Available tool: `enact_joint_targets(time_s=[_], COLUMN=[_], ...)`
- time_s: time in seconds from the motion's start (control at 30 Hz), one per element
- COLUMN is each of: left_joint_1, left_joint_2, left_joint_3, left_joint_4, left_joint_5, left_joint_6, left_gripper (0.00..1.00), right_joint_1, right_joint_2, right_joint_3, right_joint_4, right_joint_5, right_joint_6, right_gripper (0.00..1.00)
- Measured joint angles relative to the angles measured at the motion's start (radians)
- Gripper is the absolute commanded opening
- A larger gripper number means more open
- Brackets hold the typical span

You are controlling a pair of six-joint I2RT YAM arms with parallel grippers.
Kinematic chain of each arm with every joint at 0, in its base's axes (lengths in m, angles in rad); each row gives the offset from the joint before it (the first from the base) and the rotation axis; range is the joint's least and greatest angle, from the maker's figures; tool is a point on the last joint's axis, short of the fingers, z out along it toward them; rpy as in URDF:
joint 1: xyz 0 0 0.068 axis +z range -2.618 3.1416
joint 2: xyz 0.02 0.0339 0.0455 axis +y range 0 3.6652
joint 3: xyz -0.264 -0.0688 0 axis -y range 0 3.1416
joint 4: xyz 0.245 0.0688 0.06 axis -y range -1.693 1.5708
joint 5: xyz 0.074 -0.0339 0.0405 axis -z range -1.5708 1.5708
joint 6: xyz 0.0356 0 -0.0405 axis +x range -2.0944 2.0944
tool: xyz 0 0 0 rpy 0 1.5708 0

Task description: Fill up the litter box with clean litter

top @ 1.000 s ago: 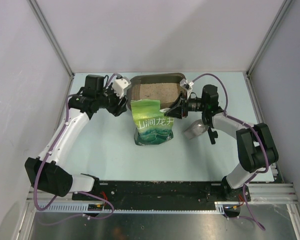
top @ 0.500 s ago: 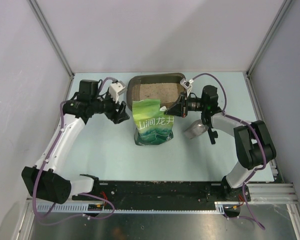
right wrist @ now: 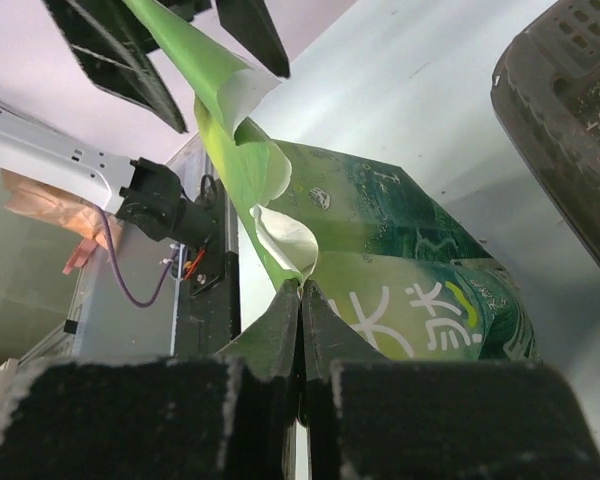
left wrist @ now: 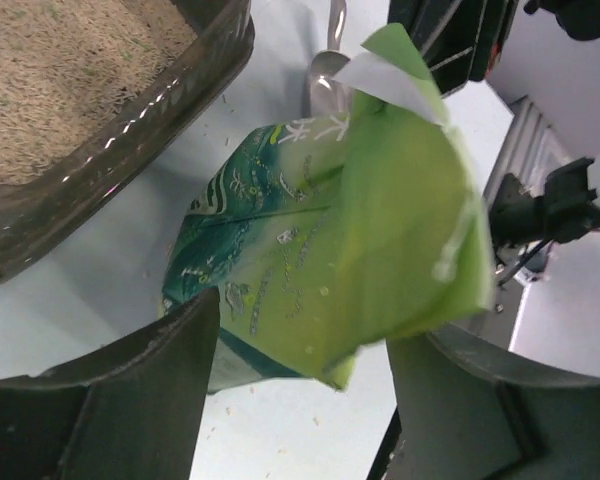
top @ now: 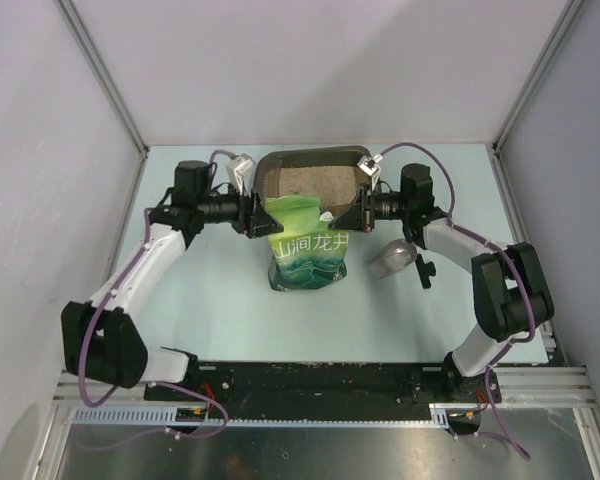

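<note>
The dark litter box [top: 272,170] stands at the back middle, with beige clean litter [top: 310,181] in it. In front of it stands a green printed bag [top: 306,250]. My right gripper [top: 346,221] is shut on the bag's top right edge [right wrist: 280,235]; its closed tip [right wrist: 302,287] pinches the thin film. My left gripper [top: 263,217] is open at the bag's top left corner. In the left wrist view that green corner [left wrist: 380,300] hangs between the spread fingers [left wrist: 110,400] without touching them. The litter box [left wrist: 150,120] and its litter [left wrist: 50,70] lie to the left there.
A silver metal scoop [top: 392,260] lies on the table right of the bag, under the right arm. Loose granules dot the table beside the bag. Grey walls close in the left, back and right sides.
My left gripper swung out, then came right to the bag's top left corner. My right gripper closed on the bag's top right edge.
</note>
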Motion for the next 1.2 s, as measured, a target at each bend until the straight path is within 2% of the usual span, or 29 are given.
enact_joint_targets(time_s=[0.17, 0.23, 0.33, 0.47, 0.5, 0.63, 0.83, 0.97, 1.2], left_joint_1=[-0.009, -0.011, -0.014, -0.025, -0.027, -0.029, -0.029, -0.03, -0.036], left_joint_2=[0.091, 0.119, 0.153, 0.171, 0.171, 0.185, 0.269, 0.309, 0.356], left_joint_3=[-0.018, -0.018, -0.018, -0.02, -0.02, -0.019, 0.04, 0.067, 0.1], left_joint_4=[0.121, 0.152, 0.174, 0.192, 0.196, 0.224, 0.233, 0.224, 0.207], left_joint_5=[0.053, 0.084, 0.132, 0.186, 0.198, 0.24, 0.28, 0.295, 0.325], left_joint_6=[-0.156, -0.204, -0.263, -0.314, -0.325, -0.357, -0.397, -0.418, -0.437], left_gripper=[0.51, 0.47, 0.33, 0.04, 0.01, 0.0, 0.0, 0.0, 0.0], right_joint_1=[-0.01, -0.012, -0.014, -0.019, -0.022, -0.047, -0.086, -0.093, -0.106], right_joint_2=[-0.016, -0.021, -0.024, -0.024, -0.024, -0.011, 0.056, 0.068, 0.068], right_joint_3=[0.002, 0.002, 0.002, 0.002, 0.002, 0.002, 0.002, 0.002, 0.004], right_joint_4=[-0.061, -0.08, -0.1, -0.094, -0.089, -0.016, 0.117, 0.064, -0.084], right_joint_5=[0.003, 0.003, 0.001, -0.016, -0.022, -0.071, -0.15, -0.168, -0.176], right_joint_6=[-0.017, -0.023, -0.023, 0.018, 0.037, 0.181, 0.527, 0.607, 0.641], right_gripper=[0.0, 0.0, 0.0, 0.0, 0.0, 0.0, 0.0, 0.0, 0.0])
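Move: The left hand, empty and open, has the litter bag's free left rim about 3 cm to its right and 2 cm lower. The bag's body lies some 9 cm right and 10 cm below; the litter box is roughly 20 cm ahead, 10 cm right. That left rim lies about 13 cm left of the right hand, which already pinches the bag's right rim; the scoop lies around 13 cm to the right hand's right, about level with it in reach. Rightward and a little down, about 5 cm, the left hand brings its open fingers onto the bag's left rim and shuts them fully partway along, pinching it and then keeping hold while its wrist rolls some 30 degrees. The right hand keeps its pinch on the right rim, easing about 3 cm right and slightly back as its wrist rolls some 45 degrees about its fingers, top going forward. ##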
